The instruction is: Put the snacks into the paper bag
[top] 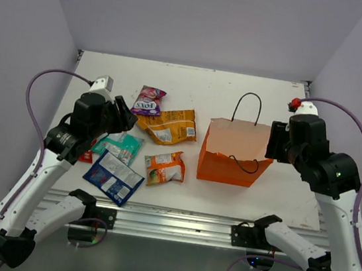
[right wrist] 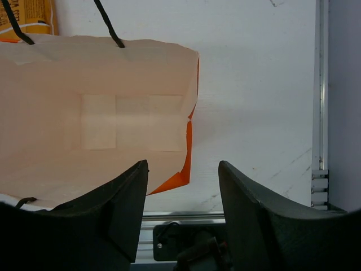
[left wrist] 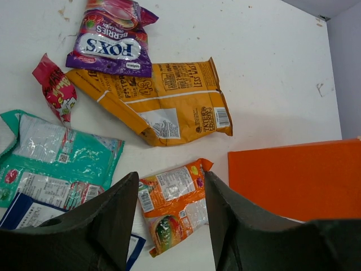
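Several snacks lie on the white table left of the paper bag [top: 234, 159]: a purple-pink packet [top: 149, 100], an orange-yellow one [top: 169, 125], a teal one [top: 121, 146], a dark blue one [top: 113, 177], an orange-green one [top: 165, 167], and a small red one [top: 86, 158] partly under my left arm. My left gripper [left wrist: 171, 176] hangs open above the orange-green packet [left wrist: 172, 203] and holds nothing. The orange bag [right wrist: 96, 124] stands upright with its mouth open. My right gripper [right wrist: 183, 164] is open beside the bag's right edge, and that edge shows between its fingers.
A metal rail [top: 177, 218] runs along the table's near edge. Lilac walls close in the table at the back and both sides. One of the bag's black cord handles [right wrist: 107, 22] sticks up at its rim; the other hangs down over the front. The orange side of the bag [left wrist: 299, 178] stands right of my left gripper.
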You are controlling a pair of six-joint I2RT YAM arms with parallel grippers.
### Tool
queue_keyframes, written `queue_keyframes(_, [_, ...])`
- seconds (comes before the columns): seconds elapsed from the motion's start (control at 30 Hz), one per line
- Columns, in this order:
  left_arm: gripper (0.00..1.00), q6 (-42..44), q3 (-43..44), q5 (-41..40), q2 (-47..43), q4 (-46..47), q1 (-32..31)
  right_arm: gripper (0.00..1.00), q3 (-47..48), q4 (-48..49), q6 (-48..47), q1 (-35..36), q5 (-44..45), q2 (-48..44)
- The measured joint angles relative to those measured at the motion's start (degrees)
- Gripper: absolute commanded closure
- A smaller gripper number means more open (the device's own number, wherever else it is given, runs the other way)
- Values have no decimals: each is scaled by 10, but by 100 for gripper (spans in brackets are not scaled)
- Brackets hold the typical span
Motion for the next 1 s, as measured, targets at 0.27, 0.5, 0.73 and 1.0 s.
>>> queue_keyframes(0.27, [46,0,0,2,27,22,-6,42,-72,27,-3,0,10,-29])
queue_keyframes(0.5, [46,0,0,2,35,34,-6,63,-146,78,-11,0,10,-35])
queue_keyframes(0.73, [53,0,-28,1,57,66,-6,100,-165,111,-24,0,13,-35])
queue_keyframes(1.0, [43,-9,-71,-15,185,93,-11,100,-165,116,-28,0,15,-35])
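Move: The right hand's empty fingers hang about 7 cm above the paper bag's right rim and some 2 cm short of it; the bag's middle is about 11 cm left, 4 farther out and 19 down, the small orange packet 32 cm left and 2 back. From the left hand the amber bag lies 11 cm ahead, 11 right and 25 below; at that level, the orange packet is 7 back, 12 right, the teal pouch 8 left, the purple bag 22 ahead. The right hand sinks about 6 cm onto the paper bag's right rim, easing forward a little in the second half as its half-open fingers shut fully and pinch the paper near the front corner, then holds there. Meanwhile the empty left hand creeps forward and slightly right, then drops fast, some 12 cm down in all, towards the amber bag over the gap beside the teal pouch, its fingers tipping about 15 degrees further down and staying roughly half open, still clear of the snacks. ##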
